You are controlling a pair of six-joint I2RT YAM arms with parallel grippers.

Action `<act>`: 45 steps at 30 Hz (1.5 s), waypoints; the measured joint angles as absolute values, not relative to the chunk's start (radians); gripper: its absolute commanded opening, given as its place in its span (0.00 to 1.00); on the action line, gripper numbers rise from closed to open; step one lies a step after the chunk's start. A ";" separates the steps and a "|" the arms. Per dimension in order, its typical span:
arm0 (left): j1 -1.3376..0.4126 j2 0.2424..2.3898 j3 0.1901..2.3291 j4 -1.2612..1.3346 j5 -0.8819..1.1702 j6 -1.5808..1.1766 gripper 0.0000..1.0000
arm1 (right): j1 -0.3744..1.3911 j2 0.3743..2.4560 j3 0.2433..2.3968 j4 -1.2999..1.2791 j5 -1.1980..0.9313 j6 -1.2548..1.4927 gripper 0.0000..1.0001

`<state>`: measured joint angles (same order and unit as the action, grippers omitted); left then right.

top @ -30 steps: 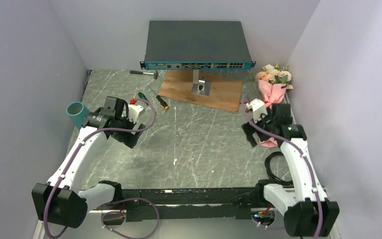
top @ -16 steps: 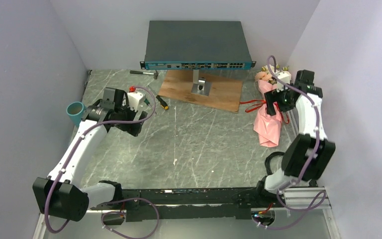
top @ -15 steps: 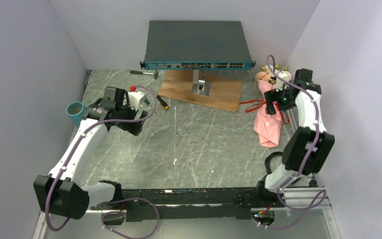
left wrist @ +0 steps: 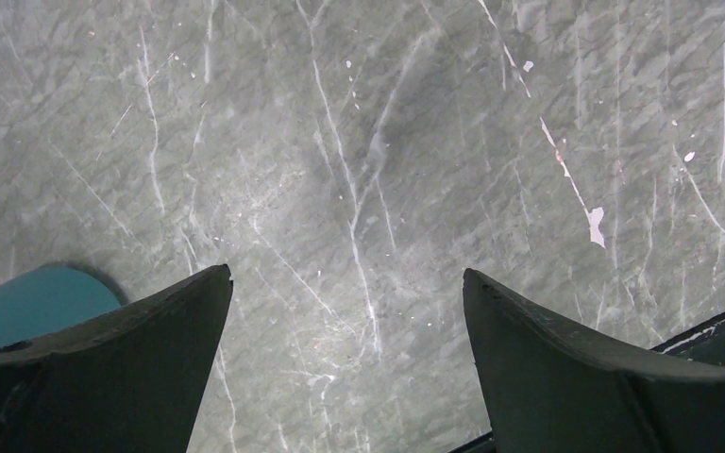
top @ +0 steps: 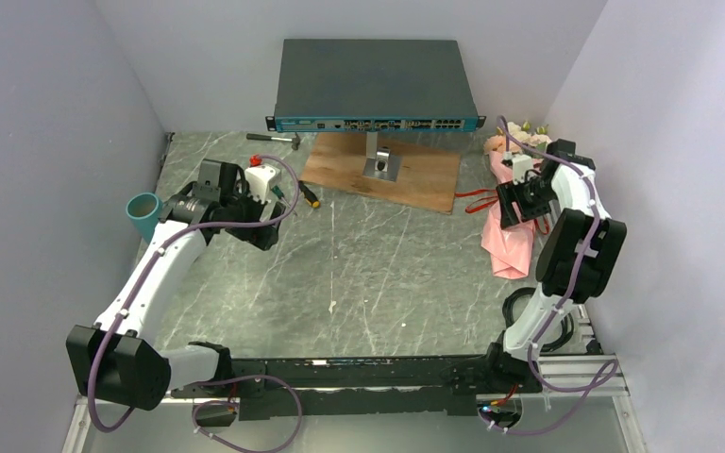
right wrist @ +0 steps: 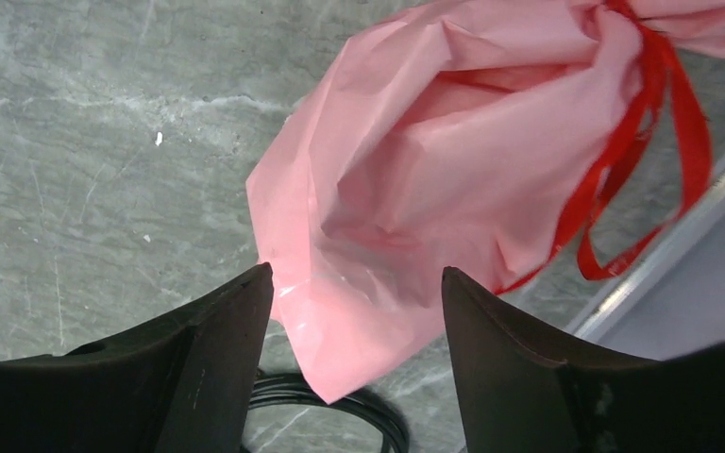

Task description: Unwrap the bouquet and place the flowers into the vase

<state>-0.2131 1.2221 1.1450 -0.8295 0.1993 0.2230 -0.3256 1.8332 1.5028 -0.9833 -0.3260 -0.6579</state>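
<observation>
The bouquet lies at the table's right side, its crinkled pink paper tied with thin red ribbon. The flowers poke out at the far end, against the right wall. My right gripper hovers over the wrapped middle. In the right wrist view its jaws stand open above the paper's lower end, with nothing pinched. The teal vase stands at the left wall and shows as a teal patch in the left wrist view. To the right of the vase, my left gripper is open over bare marble.
A network switch on a stand sits on a wooden board at the back. A hammer and two screwdrivers lie at the back left. A black cable loop lies by the bouquet's near end. Walls close both sides.
The right arm swung up from the bouquet's near end to its far end, then came back over the wrapped middle, and its jaws narrowed. The left gripper shifted away from the vase.
</observation>
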 measured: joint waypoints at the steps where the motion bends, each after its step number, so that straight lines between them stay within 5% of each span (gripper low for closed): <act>1: -0.213 1.222 1.145 -0.828 0.203 0.223 0.99 | -0.324 1.842 1.498 -0.979 -0.327 -0.655 0.62; 6: -0.213 1.227 1.145 -0.826 0.206 0.223 0.99 | -0.318 1.906 1.467 -0.957 -0.332 -0.643 0.48; 10: -0.213 1.227 1.145 -0.825 0.216 0.224 0.99 | -0.313 1.909 1.431 -0.931 -0.337 -0.642 0.19; 13: -0.213 1.227 1.144 -0.813 0.236 0.226 0.99 | -0.307 1.889 1.386 -0.911 -0.355 -0.642 0.08; 25: -0.213 1.197 1.109 -0.745 0.284 0.241 0.99 | -0.128 1.628 1.147 -0.936 -0.537 -0.515 0.00; 37: -0.213 1.103 1.035 -0.698 0.331 0.252 0.99 | 0.136 1.375 0.931 -0.857 -0.642 -0.264 0.00; 45: -0.213 1.058 1.021 -0.698 0.355 0.288 0.99 | 0.336 1.402 0.931 -0.805 -0.651 -0.204 0.06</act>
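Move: The lower half of the bouquet's pink wrapping lies almost under the right gripper, about 5 cm below, 2 cm back and 1 cm to its left. The flowers are some 22 cm ahead and 1 cm right; loose red ribbon loops lie about 10 cm left and 6 cm ahead, and a black cable coil some 22 cm back and 4 cm right. From the left gripper that wrapping is roughly 62 cm right, 4 cm ahead and 13 cm below. Lower the right gripper about 5 cm onto the pink wrapping while closing the half-open fingers to pinch the paper, then drag it left and back towards the middle of the table's near edge, about 30 cm, staying low at first and rising a little, rolling the hand's left side up some 25 degrees and swinging it counter-clockwise. Ease the open left gripper a couple of centimetres right and up. ##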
